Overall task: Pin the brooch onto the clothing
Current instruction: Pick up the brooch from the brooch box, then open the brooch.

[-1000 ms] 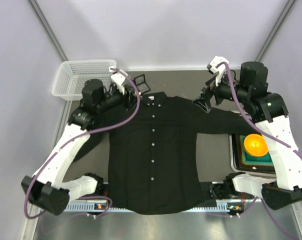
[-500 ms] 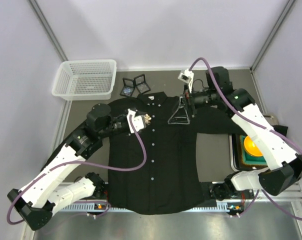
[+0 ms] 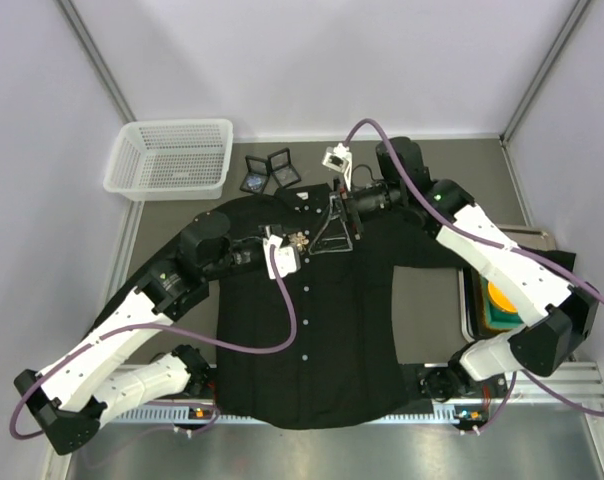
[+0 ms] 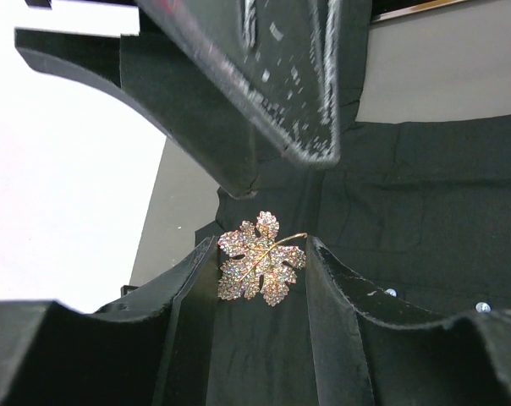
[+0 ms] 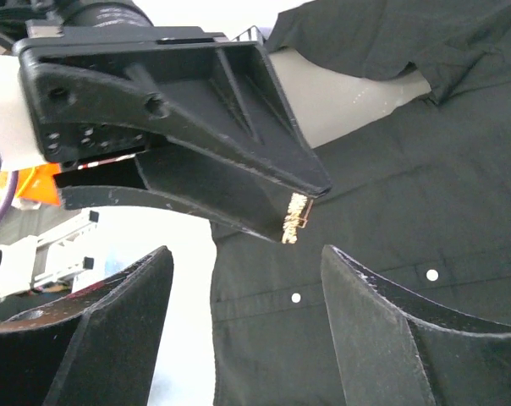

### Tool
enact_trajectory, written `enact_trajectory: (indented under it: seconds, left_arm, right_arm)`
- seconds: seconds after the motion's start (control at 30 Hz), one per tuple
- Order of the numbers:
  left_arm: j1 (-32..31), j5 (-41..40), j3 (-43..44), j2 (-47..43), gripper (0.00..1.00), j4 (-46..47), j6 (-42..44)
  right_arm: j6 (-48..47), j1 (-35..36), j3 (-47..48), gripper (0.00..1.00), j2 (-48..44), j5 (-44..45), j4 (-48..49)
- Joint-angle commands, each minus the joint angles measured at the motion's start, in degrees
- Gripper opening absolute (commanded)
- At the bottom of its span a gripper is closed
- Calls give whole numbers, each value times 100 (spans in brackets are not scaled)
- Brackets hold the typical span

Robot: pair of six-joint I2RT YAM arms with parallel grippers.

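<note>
The clothing (image 3: 307,340), a black button-up shirt with small white buttons, lies flat on the table. A glittering leaf-shaped brooch (image 4: 261,260) is pinched at its edges between the tips of my left gripper (image 4: 260,254), which is shut on it. In the top view the brooch (image 3: 299,240) hangs over the shirt's upper chest, held by the left gripper (image 3: 294,244). My right gripper (image 3: 332,232) stands open just to the right of it. The right wrist view shows the brooch (image 5: 296,218) edge-on ahead of the right gripper (image 5: 243,266), over the shirt (image 5: 408,169).
A white mesh basket (image 3: 170,158) stands at the back left. Two dark compact cases (image 3: 267,168) lie behind the collar. An orange bowl (image 3: 497,297) sits on a tray (image 3: 469,310) at the right, partly under the right arm.
The right gripper swung left across the shirt to beside the brooch, and its jaws narrowed. The left gripper carried the brooch toward the hem over the chest.
</note>
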Motion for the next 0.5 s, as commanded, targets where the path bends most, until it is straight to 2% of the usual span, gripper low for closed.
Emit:
enact_trajectory:
  seconds: [0.0, 0.3, 0.47]
  left_arm:
    - [-59, 42, 79, 39, 44, 125, 118]
    - [-112, 69, 114, 66, 44, 143, 153]
    - [-138, 95, 140, 74, 43, 160, 153]
  right_arm:
    - [96, 65, 94, 68, 162, 51, 316]
    - [123, 118, 155, 57, 321, 210, 369]
    - [149, 170, 173, 48, 426, 236, 377]
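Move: The left hand already holds the brooch at its fingertips, about 1 cm to the right of the hand point and level with it. From the right hand, the brooch lies some 4 cm to the left, 2 cm ahead and 2 cm lower. The shirt collar is about 18 cm ahead, 3 cm left and 24 cm below the right hand; the brooch box lies roughly 7 cm farther out and 5 cm farther left than the collar. The left hand keeps the brooch pinched, nearly still, while the right gripper comes down about 2 cm, going forward and left by a centimetre or so each, to bring its fingertips around the brooch. Its fingers close from about three-quarters open to half as they come; whether they touch the brooch yet can't be seen. The sinking and advance ease off towards the end while the fingers go on closing. ##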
